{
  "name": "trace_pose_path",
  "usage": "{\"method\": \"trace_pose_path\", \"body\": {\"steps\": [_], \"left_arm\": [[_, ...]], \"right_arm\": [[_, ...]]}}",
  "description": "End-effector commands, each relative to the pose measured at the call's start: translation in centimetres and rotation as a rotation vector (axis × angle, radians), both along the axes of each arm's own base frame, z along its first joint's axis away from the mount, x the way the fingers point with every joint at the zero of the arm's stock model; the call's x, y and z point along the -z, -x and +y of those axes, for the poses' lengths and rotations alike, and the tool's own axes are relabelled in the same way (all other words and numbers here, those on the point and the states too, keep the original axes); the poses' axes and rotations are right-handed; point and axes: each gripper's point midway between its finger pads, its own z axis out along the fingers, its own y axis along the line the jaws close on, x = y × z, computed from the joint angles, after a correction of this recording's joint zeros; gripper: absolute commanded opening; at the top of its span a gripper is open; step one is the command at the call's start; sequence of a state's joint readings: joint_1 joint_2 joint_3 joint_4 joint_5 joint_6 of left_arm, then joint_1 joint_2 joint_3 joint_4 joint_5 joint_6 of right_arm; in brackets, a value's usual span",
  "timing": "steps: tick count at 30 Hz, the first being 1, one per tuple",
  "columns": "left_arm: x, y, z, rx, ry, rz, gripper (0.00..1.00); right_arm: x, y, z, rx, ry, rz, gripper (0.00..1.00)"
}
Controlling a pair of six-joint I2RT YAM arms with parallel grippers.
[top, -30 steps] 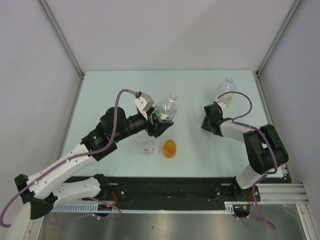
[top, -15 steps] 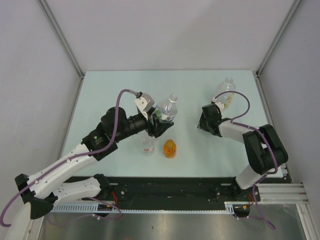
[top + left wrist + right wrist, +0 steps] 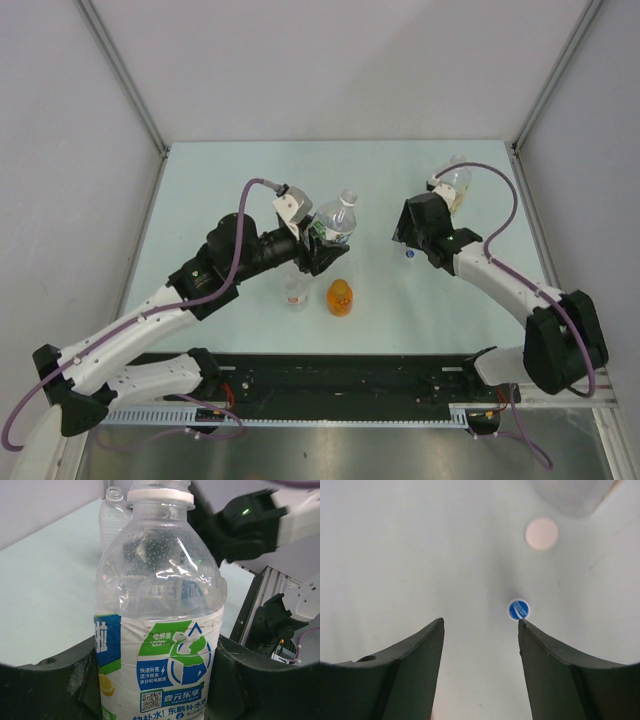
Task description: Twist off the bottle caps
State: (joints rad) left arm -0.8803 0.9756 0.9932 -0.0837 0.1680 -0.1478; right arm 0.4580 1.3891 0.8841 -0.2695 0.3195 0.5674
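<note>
My left gripper (image 3: 322,240) is shut on the blue-labelled clear bottle (image 3: 159,630), held upright above the table, its neck (image 3: 160,495) bare with only a white ring. A blue cap (image 3: 519,609) lies flat on the table, just beyond my right finger's tip. A white cap (image 3: 541,533) lies farther off, near the large clear jug (image 3: 452,180). My right gripper (image 3: 480,622) hangs open over the table with nothing between its fingers. In the top view the right gripper (image 3: 402,230) is just above the blue cap (image 3: 409,254).
A small red-labelled bottle (image 3: 295,291) and a small orange bottle (image 3: 340,297) stand upright side by side in front of the left gripper. The pale table (image 3: 230,180) is walled at the left, back and right. A black rail runs along its near edge.
My right gripper has opened and drawn up and away from the table, leaving the blue cap lying there. The left gripper and its bottle have barely moved.
</note>
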Motion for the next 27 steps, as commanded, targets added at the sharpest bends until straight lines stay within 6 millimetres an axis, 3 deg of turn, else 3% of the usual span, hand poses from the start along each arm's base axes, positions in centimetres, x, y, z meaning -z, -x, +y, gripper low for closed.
{"method": "trace_pose_path", "body": {"steps": [1,3,4,6,7,8,9,11,14,18,21,27], "left_arm": [[-1.6,-0.4,-0.1,-0.007,0.028,-0.048,0.07],[-1.7,-0.5,0.0,-0.007,0.024,-0.064,0.07],[-1.7,-0.4,-0.2,0.002,0.021,-0.071,0.01],[-1.6,0.4,-0.6,0.064,0.014,-0.091,0.0],[-1.2,0.6,-1.0,0.093,0.005,-0.091,0.0],[-1.1,1.1,-1.3,0.127,0.002,-0.1,0.0],[-1.1,2.0,-1.8,0.189,0.007,-0.108,0.0],[-0.4,3.0,-2.3,0.261,-0.003,-0.109,0.0],[0.3,4.4,-3.1,0.369,-0.011,-0.098,0.0],[1.1,4.9,-4.1,0.437,-0.036,-0.059,0.0],[1.4,4.6,-4.8,0.451,-0.047,-0.033,0.0],[1.1,3.7,-5.7,0.439,-0.039,-0.022,0.0]], "right_arm": [[-9.3,0.4,-0.5,0.01,-0.029,-0.185,0.65],[-12.0,1.5,-0.2,-0.014,-0.082,-0.251,0.65],[-15.1,2.7,0.0,-0.047,-0.152,-0.326,0.66],[-18.3,3.5,-0.2,-0.064,-0.271,-0.402,0.71],[-20.8,5.3,1.2,-0.177,-0.387,-0.442,0.74],[-23.0,5.9,1.8,-0.244,-0.466,-0.507,0.75],[-24.5,6.5,1.9,-0.272,-0.536,-0.532,0.77],[-28.0,9.4,3.7,-0.451,-0.651,-0.598,0.8],[-30.9,12.5,5.1,-0.611,-0.759,-0.636,0.86],[-32.9,15.1,5.9,-0.724,-0.829,-0.658,0.96],[-33.2,15.7,6.0,-0.741,-0.82,-0.662,0.99],[-31.5,15.9,6.6,-0.737,-0.743,-0.616,0.98]]}}
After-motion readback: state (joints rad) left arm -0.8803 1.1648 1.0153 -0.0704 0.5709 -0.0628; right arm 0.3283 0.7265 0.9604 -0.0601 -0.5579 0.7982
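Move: The opened small bottle, upright in the left hand's fingers, is about 17 cm left of the right hand, 12 cm back and 25 cm above. The blue cap lies on the table about 9 cm under the right hand, 1 cm ahead and 2 cm right; the white cap is 9 cm ahead, 5 cm right. The large bottle stands some 16 cm ahead, 11 cm right. From the left hand, the small bottle's middle is about 2 cm ahead, 1 cm right, 3 cm up. Right hand climbs some 30 cm and back, swinging left, opening wide, towards the bottle the left lowers rightward. ##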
